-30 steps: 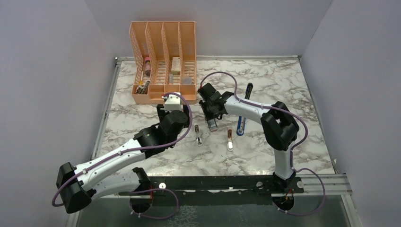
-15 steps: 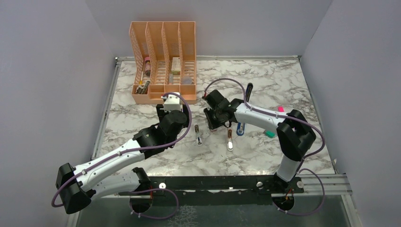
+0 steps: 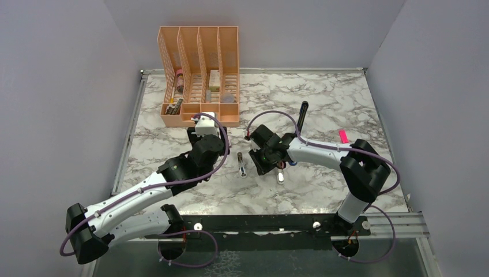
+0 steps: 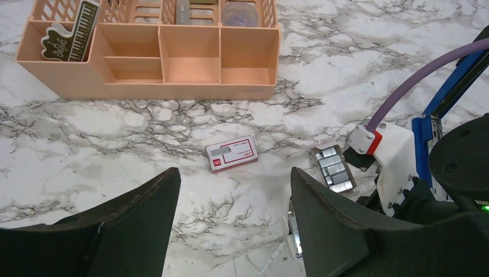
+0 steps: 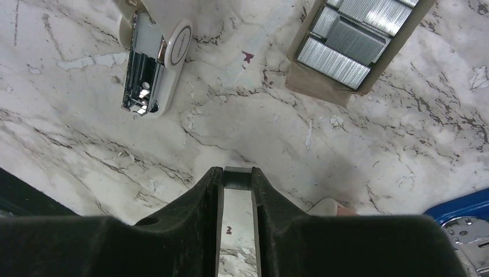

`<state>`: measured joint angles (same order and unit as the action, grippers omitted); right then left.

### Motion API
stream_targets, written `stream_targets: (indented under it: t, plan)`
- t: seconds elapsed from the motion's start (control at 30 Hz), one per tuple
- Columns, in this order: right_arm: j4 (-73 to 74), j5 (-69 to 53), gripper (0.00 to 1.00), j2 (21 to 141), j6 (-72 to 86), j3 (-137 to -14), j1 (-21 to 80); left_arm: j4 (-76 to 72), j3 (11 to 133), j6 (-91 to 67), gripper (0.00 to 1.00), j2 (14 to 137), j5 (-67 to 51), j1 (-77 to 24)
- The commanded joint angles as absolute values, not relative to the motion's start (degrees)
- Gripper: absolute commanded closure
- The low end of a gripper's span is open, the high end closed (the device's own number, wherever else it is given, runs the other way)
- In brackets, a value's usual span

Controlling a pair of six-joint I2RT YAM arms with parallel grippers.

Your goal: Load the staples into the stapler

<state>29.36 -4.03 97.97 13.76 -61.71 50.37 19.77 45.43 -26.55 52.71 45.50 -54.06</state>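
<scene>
The staples' red-and-white box [image 4: 232,154] lies shut on the marble between my left fingers' line of sight. Its inner tray of staples [image 4: 334,168] [image 5: 357,40] sits apart to the right. My right gripper [image 5: 237,175] [image 3: 263,164] is slightly open with a short grey strip of staples between its fingers, just above the table. The blue stapler [image 4: 425,128] [image 5: 463,212] lies beside it, mostly hidden by the right arm [image 3: 293,163]. My left gripper [image 4: 233,173] hangs open and empty above the table, near the box.
An orange desk organizer [image 3: 199,75] [image 4: 150,63] stands at the back left. A small white stapler-like item [image 5: 151,69] [image 3: 242,165] and a second one [image 3: 280,173] lie near the right gripper. A pink highlighter [image 3: 343,136] lies at the right.
My right gripper has swung from the staple tray toward the near side, with the strip still between its fingers. The pink highlighter came into view behind the arm. The left arm shifted slightly left.
</scene>
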Motion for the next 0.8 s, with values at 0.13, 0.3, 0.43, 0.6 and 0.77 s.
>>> stream_targets:
  t: [0.13,0.3,0.43,0.6,0.77]
  plan:
    - [27.4,-4.2,0.56,98.5,14.3,-61.7,51.2,20.1,45.9,-27.2,0.29,50.8,45.2,-53.8]
    - [26.3,-1.4,0.54,97.8,18.0,-61.6,51.1,20.4,46.1,-27.2,0.29,50.4,45.3,-53.8]
    - [26.6,2.8,0.54,98.7,21.0,-62.4,51.1,20.4,46.0,-27.3,0.29,50.4,45.3,-53.8]
    - [28.7,8.0,0.54,101.5,23.9,-63.8,51.5,20.4,46.0,-27.4,0.29,50.8,45.3,-53.8]
    - [28.5,8.5,0.53,102.4,24.5,-63.8,51.7,20.4,45.9,-27.6,0.29,51.0,45.3,-53.8]
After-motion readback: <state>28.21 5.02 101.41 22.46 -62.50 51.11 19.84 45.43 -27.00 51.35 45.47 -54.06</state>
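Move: My right hand already has the short stick of staples between its fingertips, a few centimetres above the table. The open staple box lies about 8 cm ahead and 1 cm left of it; the white stapler is 6 cm left and 2 cm ahead; the pink stapler is some 7 cm right and level with it, all about 2 cm lower. From my left hand the staples lie about 14 cm right, 5 cm back and 19 cm below. I open my right fingers and let go of the stick of staples, hardly shifting the hand at first. Then I ease forward about 2 cm towards the staple box while turning roughly 10 degrees clockwise, and sink some 1.5 cm so the parted fingertips come down around the stick, ready to take it afresh. ##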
